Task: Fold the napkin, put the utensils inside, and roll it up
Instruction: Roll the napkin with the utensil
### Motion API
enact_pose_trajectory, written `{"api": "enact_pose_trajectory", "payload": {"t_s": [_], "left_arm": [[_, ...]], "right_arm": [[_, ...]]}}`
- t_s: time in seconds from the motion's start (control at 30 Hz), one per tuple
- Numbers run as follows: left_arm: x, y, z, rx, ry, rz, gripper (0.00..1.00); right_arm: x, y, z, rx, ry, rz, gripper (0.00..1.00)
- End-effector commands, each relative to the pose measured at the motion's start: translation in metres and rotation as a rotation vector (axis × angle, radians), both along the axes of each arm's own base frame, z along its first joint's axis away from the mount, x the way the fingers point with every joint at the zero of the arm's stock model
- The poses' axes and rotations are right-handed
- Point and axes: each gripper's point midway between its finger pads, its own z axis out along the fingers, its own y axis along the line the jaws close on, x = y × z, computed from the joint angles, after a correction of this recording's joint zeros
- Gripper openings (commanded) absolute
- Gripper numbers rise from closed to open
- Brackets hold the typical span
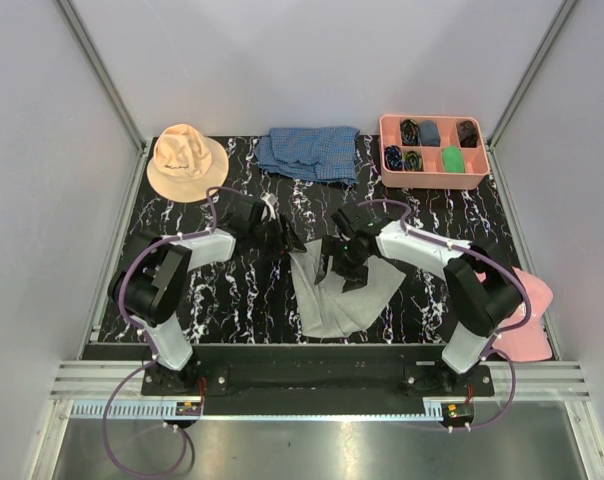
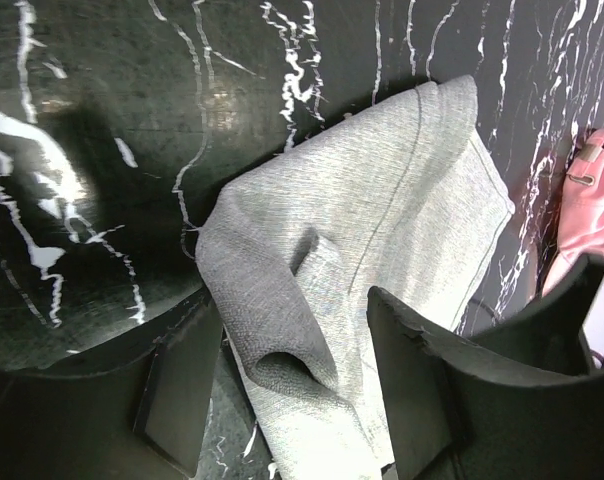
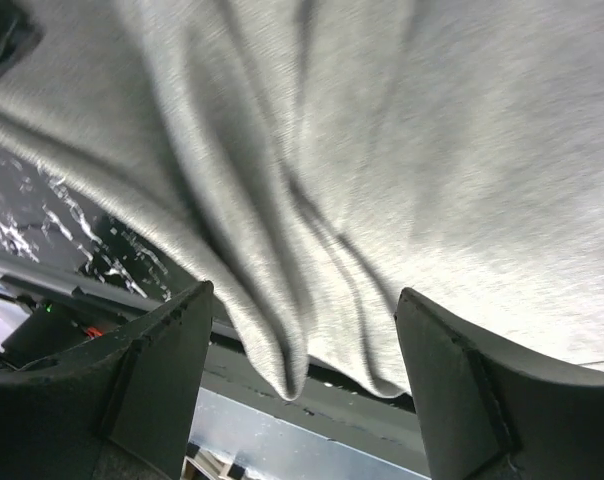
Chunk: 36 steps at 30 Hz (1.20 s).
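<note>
The light-grey napkin (image 1: 342,298) lies rumpled on the black marbled table, at centre front between the two arms. My left gripper (image 1: 285,240) is at its upper left corner. In the left wrist view, a curled fold of the napkin (image 2: 282,330) lies loose between the open left gripper's (image 2: 292,300) fingers. My right gripper (image 1: 346,272) hovers over the napkin's middle. In the right wrist view, creased napkin (image 3: 382,170) fills the frame, and the right gripper (image 3: 304,295) is open wide with nothing clamped. The utensils are out of view.
A tan hat (image 1: 186,160) sits at the back left and a blue checked cloth (image 1: 310,152) at the back centre. A pink tray (image 1: 386,135) of small dark items stands at the back right. A pink hat (image 1: 527,318) lies beside the right arm's base.
</note>
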Motion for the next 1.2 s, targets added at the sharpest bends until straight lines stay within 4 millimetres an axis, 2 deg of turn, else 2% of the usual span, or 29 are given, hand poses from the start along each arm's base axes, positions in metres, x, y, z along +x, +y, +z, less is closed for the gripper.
{"api": "enact_pose_trajectory", "payload": {"t_s": [0.0, 0.17, 0.3, 0.6, 0.83, 0.93, 1.17], "left_arm": [[0.007, -0.020, 0.028, -0.064, -0.062, -0.053, 0.62], [0.004, -0.023, 0.023, -0.067, -0.037, -0.061, 0.62], [0.002, -0.020, 0.023, -0.059, -0.026, -0.042, 0.62], [-0.003, -0.016, 0.027, -0.060, -0.022, -0.015, 0.62], [-0.003, -0.011, 0.027, -0.054, -0.014, 0.024, 0.62], [-0.001, -0.010, 0.030, -0.055, -0.023, 0.036, 0.62], [0.003, -0.008, 0.034, -0.053, -0.031, 0.053, 0.62]], "right_arm": [[0.017, -0.020, -0.004, -0.014, -0.014, -0.022, 0.82], [0.040, -0.038, -0.019, -0.049, -0.016, -0.037, 0.82], [0.050, -0.046, -0.043, -0.085, 0.021, -0.027, 0.82], [0.089, -0.045, -0.059, -0.109, -0.020, 0.040, 0.82], [0.124, -0.047, -0.063, -0.145, -0.083, 0.098, 0.82], [0.145, -0.041, -0.053, -0.145, -0.134, 0.126, 0.82], [0.145, -0.042, -0.047, -0.141, -0.131, 0.154, 0.82]]}}
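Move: The right hand hangs open over the napkin. The middle of the napkin's loose part lies some 6 cm to its right, about 2 cm back and 4 cm below, and the folded left strip runs some 7 cm to its left and 3 cm back. From the left hand that loose part is about 18 cm to the right and 10 cm back; the strip's far end sits almost beneath its open fingers, 2 cm to the right and 3 cm lower. The right hand, fingers wide open throughout, first slants forward and right while sinking about 3 cm, so that its fingertips come down on the napkin's loose part, then runs low and forward with the tips dragging on the cloth, easing slightly left and turning some 10 degrees counter-clockwise, for about 14 cm forward in all. The left hand stays close over the strip's far end with its fingers half open, shifting only about a centimetre to the right and slightly up. ##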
